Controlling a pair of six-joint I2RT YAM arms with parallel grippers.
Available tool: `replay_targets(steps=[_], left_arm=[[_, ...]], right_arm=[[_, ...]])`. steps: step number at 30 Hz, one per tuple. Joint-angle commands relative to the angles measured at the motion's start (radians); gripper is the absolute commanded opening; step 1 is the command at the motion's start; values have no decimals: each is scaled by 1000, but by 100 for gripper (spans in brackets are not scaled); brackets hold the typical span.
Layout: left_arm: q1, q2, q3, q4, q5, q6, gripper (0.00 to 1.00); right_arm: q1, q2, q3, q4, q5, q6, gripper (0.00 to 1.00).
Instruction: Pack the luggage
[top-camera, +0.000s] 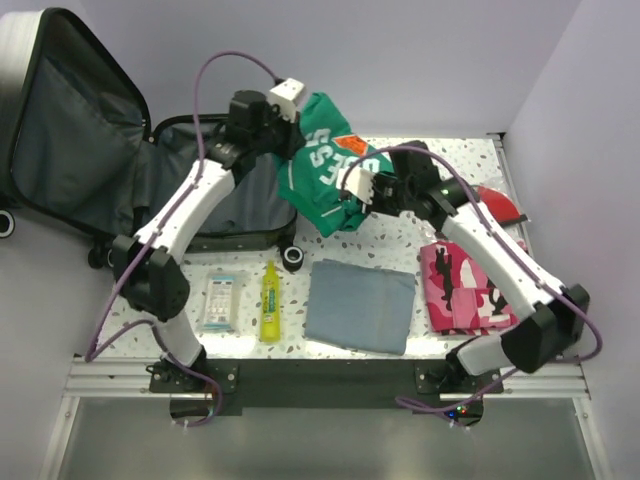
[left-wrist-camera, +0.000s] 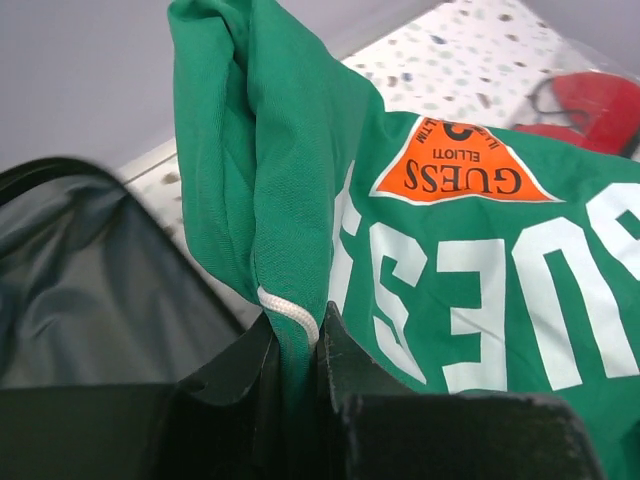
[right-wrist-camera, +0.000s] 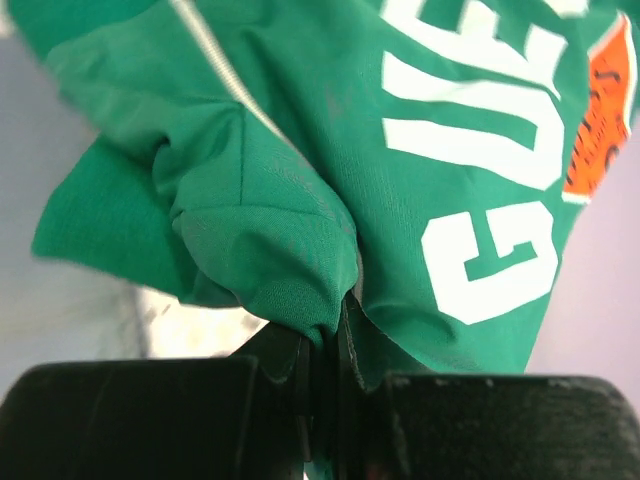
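The luggage (top-camera: 70, 150) lies open at the back left, lid raised, dark grey lining showing (left-wrist-camera: 90, 300). A green shirt (top-camera: 330, 165) with white letters and an orange patch hangs in the air between both arms, just right of the case. My left gripper (left-wrist-camera: 297, 335) is shut on a folded edge of the green shirt (left-wrist-camera: 300, 150) with white piping. My right gripper (right-wrist-camera: 327, 325) is shut on a bunched corner of the same shirt (right-wrist-camera: 300, 150). In the top view the left gripper (top-camera: 285, 135) holds the shirt's left side and the right gripper (top-camera: 372, 190) its right side.
On the speckled table lie a folded blue-grey cloth (top-camera: 360, 305), a pink patterned garment (top-camera: 465, 290), a yellow-green bottle (top-camera: 270, 300) and a clear packet (top-camera: 219, 300). A red item (top-camera: 500, 205) sits at the right edge. Walls close in behind and on the right.
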Motion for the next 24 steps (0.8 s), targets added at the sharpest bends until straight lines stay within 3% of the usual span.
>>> replay_targets(steps=[1,10,15,19,24], left_arm=[[80,-178,-132,55,-125,24,0],[267,-422,-435,50,-336,48,0],[306,-522,-566,72,-441,47,0],[359,-551,-657,76,-503,36,0],[421,-533,-715,117,-483,45,0]], right_arm=[[34,121,131,202,2,-62,0],[111,585,449,460,-109,-277,0],[137,739,527,689,-195,-369,0],[144,851,633,688,-294,-430,0],[163,943,687,715,-345,-470,0]])
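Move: Both grippers already hold the green GUESS top in the air. The open suitcase's base has its middle about 18 cm left of the left hand, 2 cm ahead and 20 cm below. The white packet lies some 20 cm left and 27 back of that hand, the yellow bottle 7 left and 27 back. From the right hand the suitcase is about 42 cm left and 15 ahead; the blue cloth lies 7 left and 14 back. Both grippers keep their pinch on the green top, carrying it left over the suitcase, first nearly level and then sinking. The left hand travels some 28 cm left towards the hinge side, easing back and down; the right goes left and forward, about 30 cm, to the suitcase's right edge, ending lower. Both swing counter-clockwise, the left most, around 45 degrees. ##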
